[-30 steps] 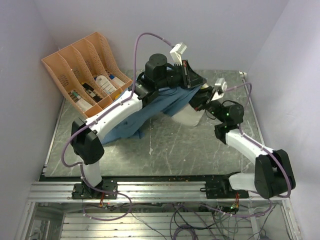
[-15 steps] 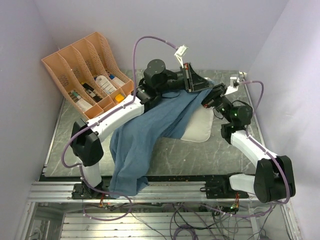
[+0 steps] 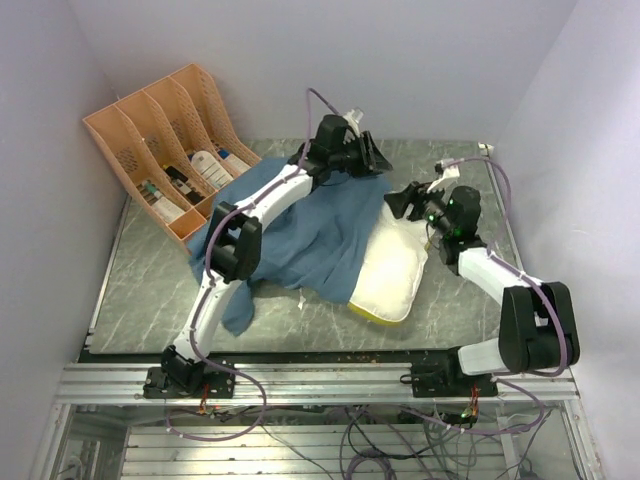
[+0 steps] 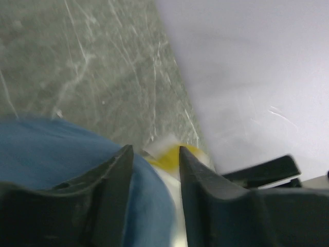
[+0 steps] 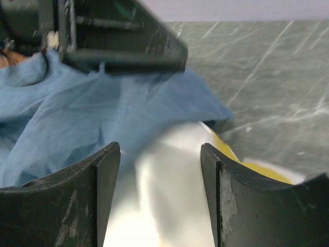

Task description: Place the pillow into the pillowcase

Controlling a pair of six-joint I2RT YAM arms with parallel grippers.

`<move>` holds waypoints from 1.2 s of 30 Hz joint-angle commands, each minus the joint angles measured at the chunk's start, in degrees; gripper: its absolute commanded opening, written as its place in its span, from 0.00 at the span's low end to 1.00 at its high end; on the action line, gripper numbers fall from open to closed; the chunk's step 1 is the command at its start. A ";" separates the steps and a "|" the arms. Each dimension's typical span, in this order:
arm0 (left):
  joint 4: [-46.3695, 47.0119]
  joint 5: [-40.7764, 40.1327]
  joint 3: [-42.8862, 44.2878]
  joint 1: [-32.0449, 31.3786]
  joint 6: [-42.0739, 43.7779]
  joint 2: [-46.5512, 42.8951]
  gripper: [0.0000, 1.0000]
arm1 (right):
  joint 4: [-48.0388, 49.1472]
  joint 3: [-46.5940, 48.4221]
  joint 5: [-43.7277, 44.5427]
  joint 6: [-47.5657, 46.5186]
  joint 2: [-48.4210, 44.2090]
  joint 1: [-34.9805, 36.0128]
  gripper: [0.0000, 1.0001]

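The blue pillowcase (image 3: 290, 235) lies wrinkled across the middle of the table, and its right edge overlaps the pillow. The cream-white pillow (image 3: 395, 270) rests flat to its right, with a yellow edge showing at the front. My left gripper (image 3: 378, 158) hovers at the back over the pillowcase's far corner. In the left wrist view its jaws (image 4: 155, 152) stand apart above blue fabric (image 4: 61, 154) and the pillow's yellow corner (image 4: 169, 157). My right gripper (image 3: 398, 200) sits over the pillow's far end. In the right wrist view it is open (image 5: 160, 149), with the white pillow (image 5: 169, 180) beneath and the pillowcase (image 5: 103, 113) beyond.
An orange file organiser (image 3: 170, 150) holding small items stands at the back left, touching the pillowcase's left edge. Purple walls close in the back and both sides. The grey marbled table (image 3: 140, 290) ends at a metal rail in front.
Both grippers have opened. The pillowcase and pillow, held up a second ago, now lie on the table. The left gripper has moved lower; the right gripper has moved lower too.
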 commanded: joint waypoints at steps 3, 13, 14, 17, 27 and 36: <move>-10.08 -9.60 2.37 -3.97 9.35 -6.20 0.75 | -8.92 9.79 -13.92 -17.69 0.26 -11.29 0.90; -8.80 -27.11 -23.80 -7.80 27.78 -36.02 0.81 | -85.70 27.42 -50.49 -94.21 -2.98 -15.33 0.99; -7.23 -28.74 -29.57 -9.41 27.36 -40.02 0.81 | -95.68 27.12 -47.88 -106.11 -2.78 -12.62 0.99; -3.05 -37.72 -47.22 -16.94 24.86 -50.70 0.79 | -103.11 17.95 -45.15 -120.17 -5.37 -9.65 1.00; 4.65 -60.60 -72.42 -34.60 5.94 -52.34 0.82 | -74.27 1.08 -32.53 -92.64 -19.57 -2.31 1.00; 2.01 -66.43 -68.11 -35.16 1.80 -40.62 0.82 | -71.27 -1.85 -28.85 -92.56 -15.14 -2.13 0.99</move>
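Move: From the left hand, the pillowcase mouth's near corner lies about 28 cm back, 8 cm to the left and 17 cm below, with the pillow's near end about 27 cm straight back at the same depth. The right hand has that pillow end about 19 cm back, 2 cm left and 12 cm below; the mouth's near corner is some 21 cm back, 10 cm left and 13 cm below. Opening wider, both hands sweep back and down, left 27 cm towards pillowcase's near corner, right 20 above pillow. ##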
